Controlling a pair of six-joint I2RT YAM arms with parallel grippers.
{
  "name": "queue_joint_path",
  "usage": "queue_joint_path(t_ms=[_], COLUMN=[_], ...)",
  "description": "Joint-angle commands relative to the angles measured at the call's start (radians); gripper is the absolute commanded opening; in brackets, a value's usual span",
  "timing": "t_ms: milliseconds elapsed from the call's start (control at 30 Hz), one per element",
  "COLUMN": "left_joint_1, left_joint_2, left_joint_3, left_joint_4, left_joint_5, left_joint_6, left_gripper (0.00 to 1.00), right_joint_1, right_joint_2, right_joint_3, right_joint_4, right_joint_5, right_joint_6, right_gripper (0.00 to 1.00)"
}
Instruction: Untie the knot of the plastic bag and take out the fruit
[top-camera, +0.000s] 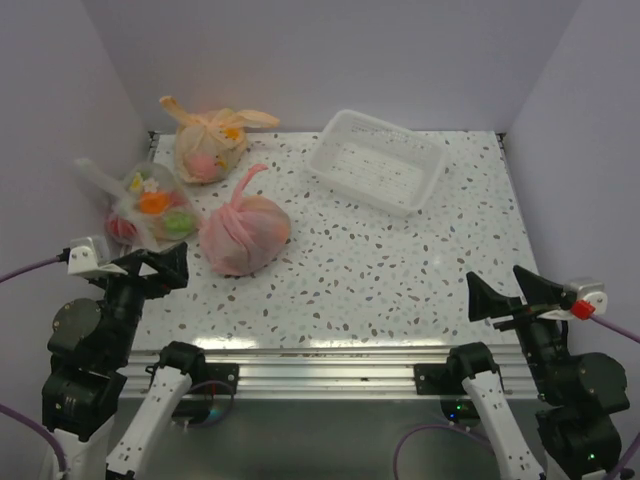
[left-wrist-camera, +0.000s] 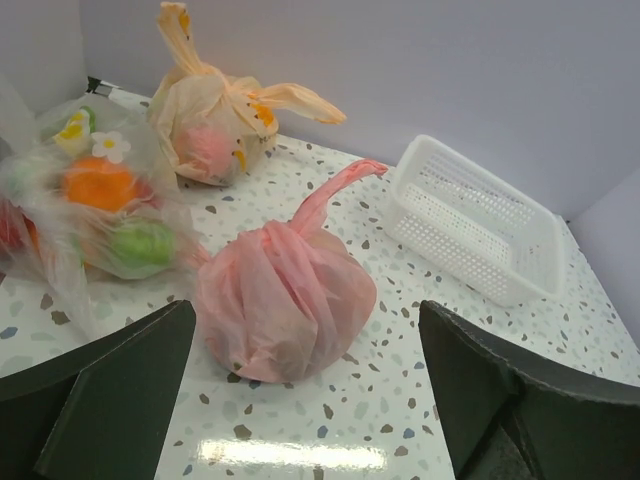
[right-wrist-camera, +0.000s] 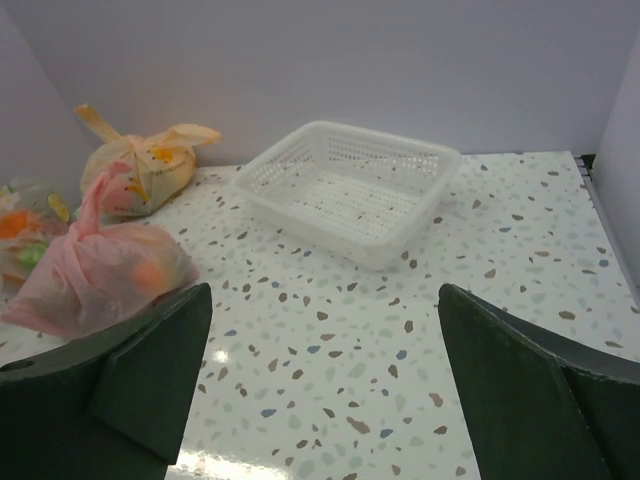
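The plastic bag (top-camera: 208, 150) (left-wrist-camera: 205, 125) (right-wrist-camera: 140, 170), pale peach-orange with small orange motifs, sits at the table's far left corner. Its knot (top-camera: 212, 122) (left-wrist-camera: 215, 80) (right-wrist-camera: 135, 148) is tied on top, with two ear tails sticking out sideways. The fruit (top-camera: 203, 165) (left-wrist-camera: 205, 150) shows only as a pinkish shape through the film. My left gripper (top-camera: 163, 265) (left-wrist-camera: 306, 330) hovers open at the near left, well short of that bag. Also open and empty, my right gripper (top-camera: 505, 293) (right-wrist-camera: 325, 300) hangs at the near right over bare table.
A pink bag (top-camera: 245, 232) (left-wrist-camera: 285, 300) (right-wrist-camera: 95, 275) with a long twisted tail lies just ahead of the left gripper. A clear flower-print bag (top-camera: 150, 205) (left-wrist-camera: 100, 210) holding fruit lies to its left. A white basket (top-camera: 365, 190) (left-wrist-camera: 440, 250) (right-wrist-camera: 330, 235) stands at the back. Walls enclose three sides.
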Motion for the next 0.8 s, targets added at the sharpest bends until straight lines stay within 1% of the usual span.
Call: queue_joint_path(t_ms=[0, 167, 367, 400, 467, 500, 567, 600, 667, 700, 767], left_joint_1=[-0.005, -0.005, -0.005, -0.005, -0.005, -0.006, -0.005, -0.005, 0.0, 0.006, 0.059], left_joint_2=[0.038, 0.122, 0.327, 0.395, 0.47, 0.546, 0.62, 0.688, 0.751, 0.815, 0.881], left_joint_3=[0.012, 0.026, 0.051, 0.067, 0.112, 0.129, 0.193, 0.209, 0.247, 0.259, 0.291], left_joint_4=[0.002, 0.02, 0.066, 0.09, 0.136, 0.152, 0.183, 0.231, 0.313, 0.34, 0.409], left_joint_5=[0.017, 0.049, 0.095, 0.098, 0.104, 0.1, 0.096, 0.092, 0.054, 0.047, 0.063], left_joint_6=[-0.017, -0.029, -0.066, -0.072, -0.073, -0.083, -0.09, -0.09, -0.089, -0.084, -0.09], left_gripper=[1.0, 1.0, 1.0, 1.0, 1.0, 1.0, 1.0, 1.0, 1.0, 1.0, 1.0], right_joint_1=[-0.001, -0.001, -0.001, -0.001, -0.001, 0.001, 0.006, 0.007, 0.012, 0.012, 0.013], right_joint_2=[0.026, 0.029, 0.03, 0.029, 0.02, 0.018, 0.017, 0.017, 0.017, 0.017, 0.018], right_joint_3=[-0.015, -0.056, -0.099, -0.104, -0.115, -0.122, -0.125, -0.129, -0.135, -0.135, -0.136], right_joint_4=[0.048, 0.077, 0.101, 0.102, 0.106, 0.109, 0.112, 0.114, 0.117, 0.118, 0.126], right_joint_5=[-0.024, -0.041, -0.097, -0.105, -0.1, -0.102, -0.104, -0.107, -0.113, -0.116, -0.128], right_joint_6=[0.026, 0.065, 0.096, 0.096, 0.099, 0.101, 0.101, 0.102, 0.105, 0.109, 0.113], right_gripper=[0.99, 0.99, 0.99, 0.99, 0.99, 0.99, 0.99, 0.99, 0.99, 0.99, 0.99])
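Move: The pink bag sits about 17 cm ahead of the left hand, some 9 cm to its right and roughly 28 cm below. Around it, from the same hand, the clear bag is about 22 cm ahead and 8 cm left, the orange bag 35 cm straight ahead, and the white basket 33 cm ahead and 40 cm right. From the right hand the pink bag lies about 21 cm ahead, 47 cm left, 30 cm below. The pink bag is approached from high above: the left hand, gathering speed, sweeps forward about 20 cm, easing right and sinking slightly until late, its fingers tilting some 20 degrees downward and staying wide open, without touching it. The right hand, also open, drifts about 5 cm down, left and forward. ##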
